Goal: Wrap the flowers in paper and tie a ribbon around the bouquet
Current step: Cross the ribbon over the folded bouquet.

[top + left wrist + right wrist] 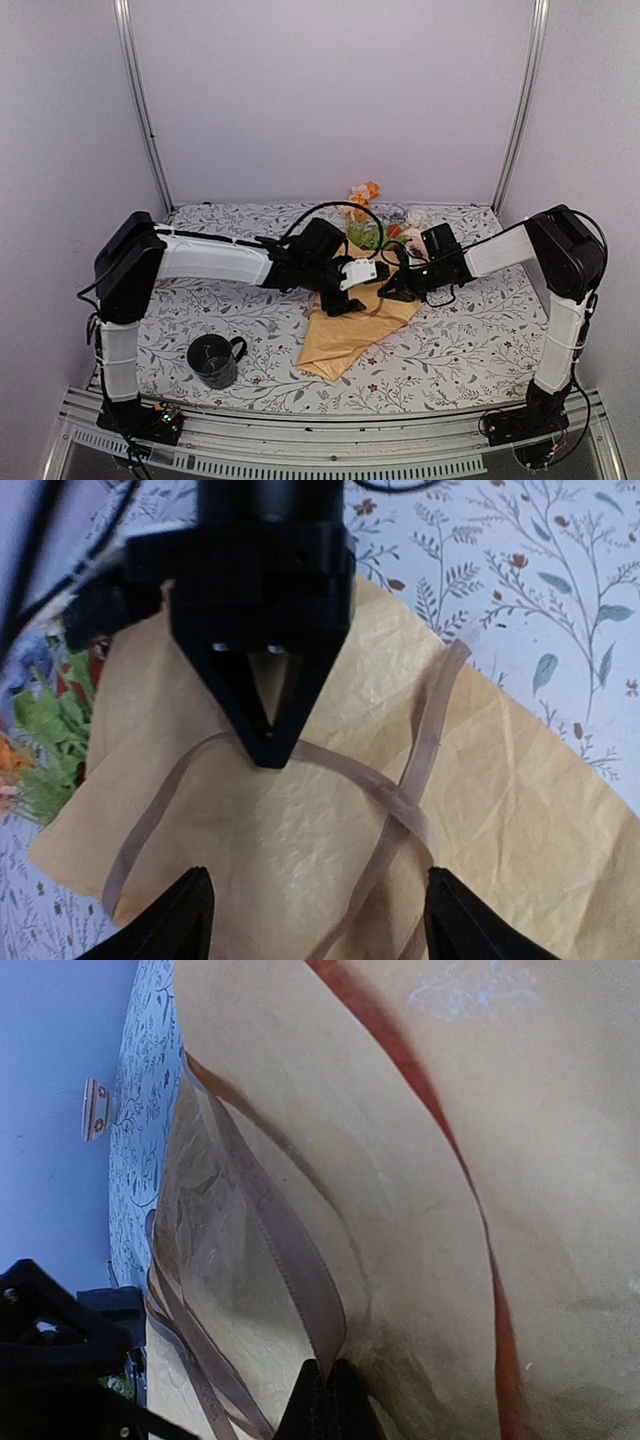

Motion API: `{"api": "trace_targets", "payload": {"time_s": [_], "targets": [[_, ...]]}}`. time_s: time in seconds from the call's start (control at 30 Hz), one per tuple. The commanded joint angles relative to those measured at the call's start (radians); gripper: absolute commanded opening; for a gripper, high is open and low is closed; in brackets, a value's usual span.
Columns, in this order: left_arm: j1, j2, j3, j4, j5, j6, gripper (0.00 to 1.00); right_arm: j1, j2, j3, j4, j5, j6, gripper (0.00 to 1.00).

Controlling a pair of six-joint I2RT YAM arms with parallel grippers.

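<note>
The bouquet (pixel 350 330) lies in the middle of the table, a mustard-yellow paper (pixel 520 810) cone with an orange-red inner edge (pixel 410 1070). The flowers (pixel 365 215) stick out of its far end, and their green leaves (pixel 40 740) show in the left wrist view. A tan ribbon (pixel 400 798) loops and crosses itself on the paper. My left gripper (pixel 315 920) hovers open over that crossing with nothing between its fingers (pixel 185 920). My right gripper (pixel 327 1390) is shut on a strand of the ribbon (pixel 290 1250), and its black tip (pixel 268 742) presses where the ribbon lies on the paper.
A dark mug (pixel 213 360) stands near the front left of the leaf-printed tablecloth (pixel 470 350). Both arms meet over the bouquet, fingertips a short way apart. Black cables (pixel 330 210) arc above the flowers.
</note>
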Motion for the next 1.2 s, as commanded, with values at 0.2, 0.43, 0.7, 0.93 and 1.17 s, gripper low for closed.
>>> {"api": "trace_targets", "payload": {"time_s": [0.2,0.43,0.7,0.93,1.17], "targets": [[-0.012,0.263,0.223,-0.247,0.085,0.216,0.67,0.004,-0.018,-0.011,-0.015,0.003,-0.011,0.0],[-0.025,0.29,0.241,-0.271,0.073,0.186,0.38,0.004,-0.025,-0.001,-0.028,0.004,-0.016,0.0],[-0.041,0.256,0.231,-0.222,-0.001,0.169,0.0,0.005,-0.046,-0.009,-0.051,0.013,-0.024,0.0],[-0.039,0.152,0.145,0.031,-0.171,0.102,0.0,0.014,-0.061,-0.025,-0.058,-0.016,-0.037,0.0],[-0.038,0.007,0.03,0.192,-0.16,0.057,0.0,0.028,-0.084,-0.03,-0.065,-0.056,-0.083,0.01]]}}
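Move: The loose ribbon strand on the folded paper lies almost under the open left hand, about 8 cm below, 2 cm to its right and 1 cm back. The ribbon pinched by the right gripper is some 8 cm right, 4 cm ahead and 6 cm lower; the flowers are roughly 20 cm ahead and 7 cm right, 7 cm lower. From the right hand, the loose strand lies about 6 cm left, 5 cm back and 2 cm below. Left hand sinks about 8 cm, pinches the loose ribbon, and lifts some 5 cm; right keeps its pinch. ##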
